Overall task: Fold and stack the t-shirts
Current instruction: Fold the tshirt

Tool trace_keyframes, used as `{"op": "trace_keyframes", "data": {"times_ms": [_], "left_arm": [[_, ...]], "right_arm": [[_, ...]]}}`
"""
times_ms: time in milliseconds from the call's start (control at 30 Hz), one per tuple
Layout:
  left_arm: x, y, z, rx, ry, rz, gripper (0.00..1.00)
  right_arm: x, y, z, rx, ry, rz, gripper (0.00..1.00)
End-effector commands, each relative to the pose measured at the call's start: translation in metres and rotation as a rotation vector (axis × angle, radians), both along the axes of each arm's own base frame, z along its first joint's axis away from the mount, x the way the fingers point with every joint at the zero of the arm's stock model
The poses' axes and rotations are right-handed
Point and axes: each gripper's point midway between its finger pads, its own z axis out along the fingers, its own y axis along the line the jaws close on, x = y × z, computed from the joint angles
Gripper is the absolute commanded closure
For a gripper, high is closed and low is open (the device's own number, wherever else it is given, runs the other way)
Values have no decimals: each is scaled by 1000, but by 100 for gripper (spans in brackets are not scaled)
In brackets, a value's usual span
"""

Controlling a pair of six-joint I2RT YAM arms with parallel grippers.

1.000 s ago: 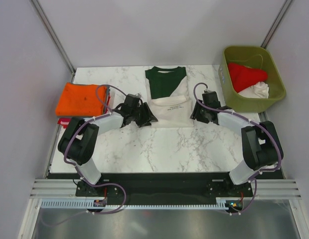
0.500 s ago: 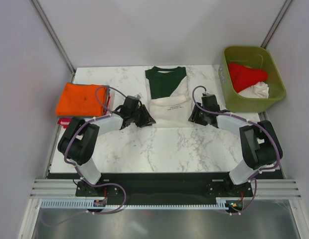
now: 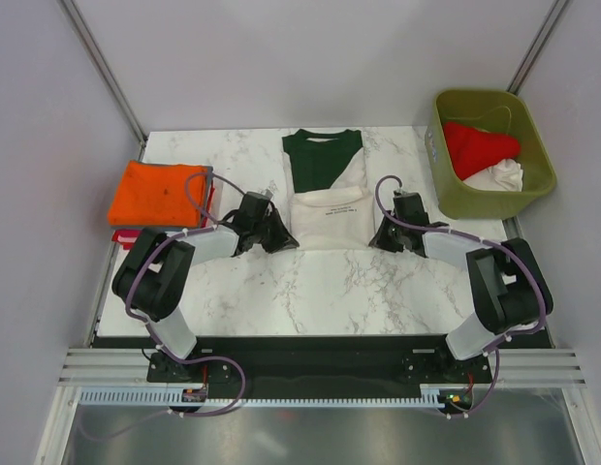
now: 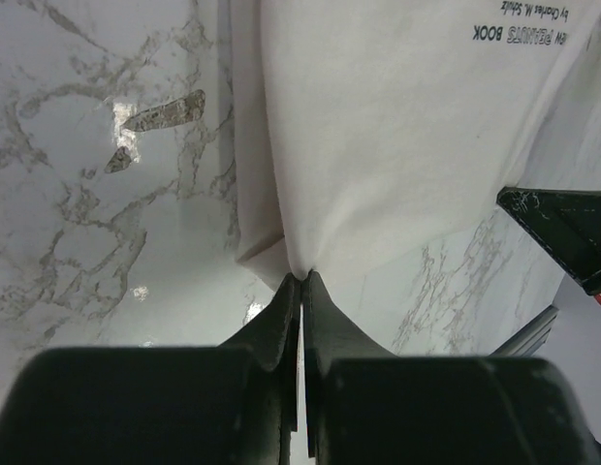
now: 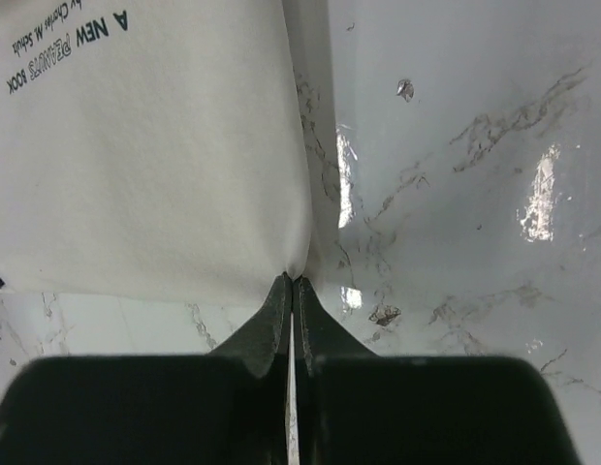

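Note:
The cream t-shirt [image 3: 330,218] with a dark green collar and top [image 3: 323,160] lies flat at mid-table, its printed text visible in the left wrist view [image 4: 533,12]. My left gripper [image 3: 287,238] [image 4: 302,277] is shut on its near left corner. At the near right corner, my right gripper [image 3: 377,238] [image 5: 292,280] is shut on the cream cloth [image 5: 165,165]. An orange t-shirt [image 3: 160,192] lies folded at the left edge. A red t-shirt [image 3: 480,145] and a white one [image 3: 506,176] sit in the bin.
The olive-green bin [image 3: 533,145] stands at the table's far right. A bit of red cloth [image 3: 121,235] shows under the orange shirt. Grey walls close in the marble table [image 3: 310,291] on the left, back and right.
Both grippers slid toward the shirt's near corners and closed from open to shut, each pinching the cream cloth.

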Motion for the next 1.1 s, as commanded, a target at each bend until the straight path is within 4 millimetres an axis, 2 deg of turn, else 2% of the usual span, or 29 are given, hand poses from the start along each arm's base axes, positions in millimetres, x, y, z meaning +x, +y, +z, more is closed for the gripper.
{"op": "trace_keyframes", "data": {"times_ms": [0, 67, 133, 233, 433, 467, 500, 567, 633, 700, 733, 767, 800, 833, 900, 1067], "left_arm": [[-5, 2, 4, 3, -47, -37, 98], [-12, 7, 0, 14, -40, -45, 98], [-18, 9, 1, 15, -43, -51, 98], [-33, 18, -9, 31, -24, -58, 98], [-67, 37, -15, 48, -19, -59, 98], [-77, 42, -21, 56, -6, -58, 98], [-79, 43, -15, 47, -27, -57, 98], [-92, 50, -19, 52, -19, -56, 98], [-97, 51, -12, 35, -39, -62, 98], [-106, 53, -13, 37, -24, -80, 81], [-107, 53, -10, 36, -34, -85, 70], [-110, 53, -9, 40, -34, -87, 57], [-111, 54, -9, 40, -39, -86, 54], [-109, 54, -3, 35, -62, -80, 52], [-115, 56, -6, 43, -44, -80, 48], [-111, 55, -5, 53, -42, -81, 47]], "right_arm": [[-2, 7, 16, 38, -46, 14, 100], [-6, 5, 24, 44, -66, 9, 100], [-16, 2, 23, 46, -63, 6, 100], [-34, 1, 28, 68, -67, 18, 100], [-82, 8, 19, 85, -23, 76, 100], [-88, 11, 23, 94, -41, 88, 100], [-98, 8, 15, 84, -26, 82, 100], [-106, 8, 19, 100, -45, 76, 100], [-117, 6, 15, 102, -36, 76, 85], [-125, 4, 16, 108, -47, 74, 53], [-127, 3, 17, 110, -53, 73, 49], [-129, 3, 21, 116, -66, 74, 47], [-131, 3, 19, 118, -62, 74, 45], [-134, 3, 18, 123, -53, 79, 44], [-136, 7, 18, 139, -47, 92, 46], [-136, 22, 21, 189, -46, 129, 46]]}}
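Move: Both grippers already pinch the t-shirt's near corners; the bare table they drag them to is some 10 cm back, 4 cm left of the left gripper and 1 cm left of the right. From the left gripper, the shirt's middle is about 18 cm ahead, 10 cm right, its green collar part 29 ahead, 8 right, the orange stack roughly 13 ahead, 38 left. The olive bin is around 23 ahead, 31 right of the right gripper. Keep both grippers shut on the t-shirt's near corners and drag it straight back towards the robot, about 10 cm, the left arm also drifting left and sinking a little, the right rising slightly with a small roll. Then open both to let the corners go while easing the last 2 cm or so back, clear of the hem. ##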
